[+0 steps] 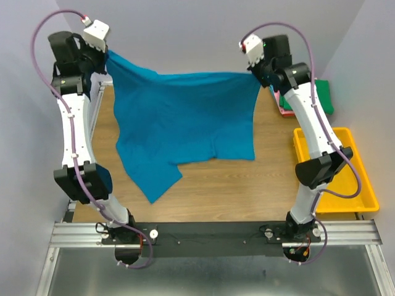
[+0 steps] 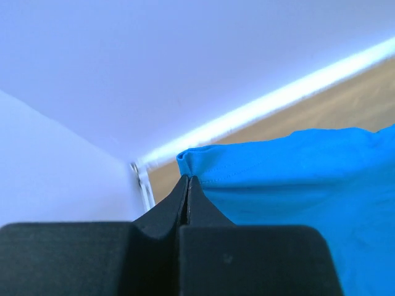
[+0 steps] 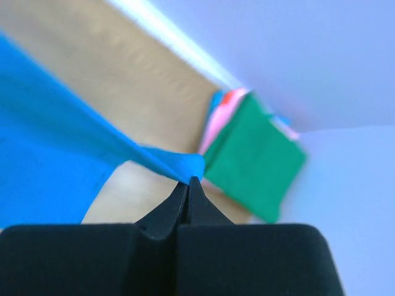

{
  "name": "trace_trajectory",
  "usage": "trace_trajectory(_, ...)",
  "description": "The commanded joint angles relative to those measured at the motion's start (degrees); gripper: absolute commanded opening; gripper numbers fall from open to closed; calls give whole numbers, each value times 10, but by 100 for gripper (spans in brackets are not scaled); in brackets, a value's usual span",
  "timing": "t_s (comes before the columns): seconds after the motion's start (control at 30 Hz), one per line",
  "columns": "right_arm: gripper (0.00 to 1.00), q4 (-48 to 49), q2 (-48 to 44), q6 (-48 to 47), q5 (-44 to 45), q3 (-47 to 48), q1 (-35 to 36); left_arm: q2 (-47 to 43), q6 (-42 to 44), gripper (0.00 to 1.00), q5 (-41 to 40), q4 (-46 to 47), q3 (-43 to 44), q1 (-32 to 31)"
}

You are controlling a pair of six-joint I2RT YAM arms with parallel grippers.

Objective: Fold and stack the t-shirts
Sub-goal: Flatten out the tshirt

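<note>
A teal-blue t-shirt (image 1: 185,123) hangs stretched between both arms above the wooden table (image 1: 216,185), its lower part draping down onto the wood. My left gripper (image 1: 105,58) is shut on the shirt's upper left corner (image 2: 197,163); its jaws (image 2: 187,180) are pressed together on the cloth edge. At the upper right, my right gripper (image 1: 258,73) is shut on the other corner (image 3: 185,166), jaws (image 3: 190,180) closed on a bunched fold. A folded dark green t-shirt (image 3: 256,154) lies on pink ones (image 3: 219,120) at the far right (image 1: 321,95).
A yellow plastic tray (image 1: 364,191) stands at the table's right edge, beside my right arm. White walls enclose the table at the back and on both sides. A metal rail (image 1: 216,231) runs along the near edge, carrying both arm bases.
</note>
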Motion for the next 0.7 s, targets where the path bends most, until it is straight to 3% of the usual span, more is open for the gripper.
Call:
trace_trajectory(0.0, 1, 63, 2, -38, 104, 73, -3, -50, -43, 0, 54, 65, -17, 19)
trace_trajectory(0.27, 0, 154, -107, -75, 137, 97, -3, -251, -90, 0, 8, 203, -107, 26)
trace_trajectory(0.67, 1, 235, -328, -71, 85, 47, -3, -502, -100, 0, -103, 255, -132, 26)
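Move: The t-shirt is pinched by a corner in each gripper. The middle of its hanging body lies roughly 15 cm back from the left hand, 26 cm to its right and 20 cm below; from the right hand it is about 12 cm back, 25 cm to the left and 12 cm below. The folded stack is some 20 cm ahead of the right hand and 22 cm to its right, the yellow bin 20 cm back and 30 cm right, both nearly 30 cm below. Keep both grippers shut on the t-shirt's corners and sweep them fast up and back towards the bases: the left about 30 cm back and a little less up, the right straight up at first, then back as well, ending some 30 cm higher and drifting right. Tip both wrists upward about 50 degrees on the way. ##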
